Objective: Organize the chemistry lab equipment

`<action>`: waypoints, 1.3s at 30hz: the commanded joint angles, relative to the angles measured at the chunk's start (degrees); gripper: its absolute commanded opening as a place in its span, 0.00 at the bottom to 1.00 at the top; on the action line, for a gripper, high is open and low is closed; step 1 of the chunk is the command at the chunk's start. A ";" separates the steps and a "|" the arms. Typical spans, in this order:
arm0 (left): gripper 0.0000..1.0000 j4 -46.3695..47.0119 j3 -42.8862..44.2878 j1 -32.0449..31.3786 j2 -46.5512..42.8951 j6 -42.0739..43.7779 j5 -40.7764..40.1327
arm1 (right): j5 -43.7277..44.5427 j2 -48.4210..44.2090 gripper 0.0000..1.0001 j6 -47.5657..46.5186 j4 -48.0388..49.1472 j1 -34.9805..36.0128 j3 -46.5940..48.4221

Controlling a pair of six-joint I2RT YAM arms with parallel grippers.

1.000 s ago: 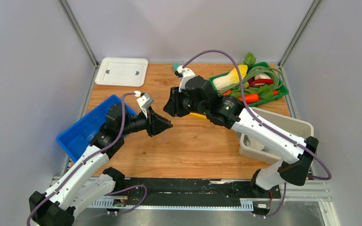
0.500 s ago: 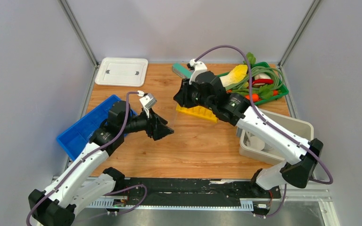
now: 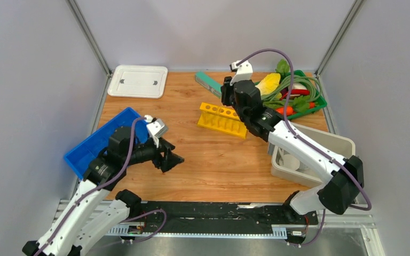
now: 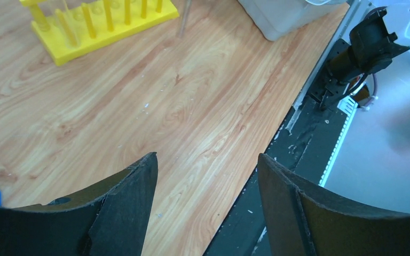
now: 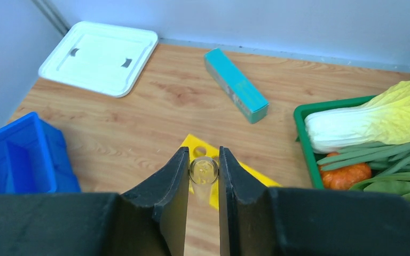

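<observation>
My right gripper [image 5: 203, 160] is shut on a clear glass tube [image 5: 203, 172], which I see end-on between the pads. It hangs above the near end of the yellow holed rack [image 3: 221, 120], whose end shows just past the fingertips [image 5: 193, 141]. In the top view the right gripper [image 3: 229, 101] sits at the rack's back right end. My left gripper [image 3: 173, 159] stands open and empty over bare wood at the left front, well short of the rack [image 4: 101, 26]. Through its jaws [image 4: 207, 156] I see only the tabletop and its front edge.
A blue bin [image 3: 93, 144] lies by the left arm and a white lid [image 3: 139, 81] sits at the back left. The teal block [image 3: 209, 81] lies behind the rack. The green basket of vegetables [image 3: 320, 101] is at the back right. A beige tub [image 3: 331, 140] stands on the right.
The left gripper opened wide and drew back toward the near left. The right arm swung back to the right with the tube, uncovering the yellow rack.
</observation>
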 commanded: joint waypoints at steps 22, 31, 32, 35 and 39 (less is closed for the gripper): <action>0.77 -0.24 -3.80 -0.06 -6.37 3.55 -4.65 | -0.95 6.50 0.21 -2.58 8.37 -3.32 0.24; 0.77 -0.24 -3.89 -0.14 -6.11 3.47 -4.74 | -2.01 5.45 0.21 -1.44 7.41 -3.32 -1.00; 0.77 -0.32 -3.81 -0.06 -6.02 3.55 -4.83 | -2.01 5.45 0.21 -1.35 7.14 -3.32 -1.00; 0.77 -0.41 -3.72 -0.06 -5.67 3.64 -5.09 | -2.10 4.92 0.21 -0.82 6.79 -3.32 -1.26; 0.77 -0.50 -3.72 -0.15 -5.66 3.64 -5.18 | -2.28 4.57 0.21 -0.82 6.61 -3.32 -1.96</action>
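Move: The right hand holds the clear test tube upright, with the yellow rack some 9 cm ahead, about level sideways and roughly 27 cm below. The teal box lies about 29 cm ahead of the right hand and 5 cm to its left, and the vegetable basket 20 cm ahead and 28 cm to its right, both nearly 30 cm lower. From the empty left hand, the rack is about 31 cm ahead, 14 cm right and 20 cm below. Carry the pinched test tube down and forward with the right gripper, nearly 5 cm each way, in one quick stroke towards the yellow rack. Hold up above it with the fingers still shut on the tube, easing back barely a centimetre and hardly turning the wrist. Let the open, empty left gripper drift about 2 cm left and down. ##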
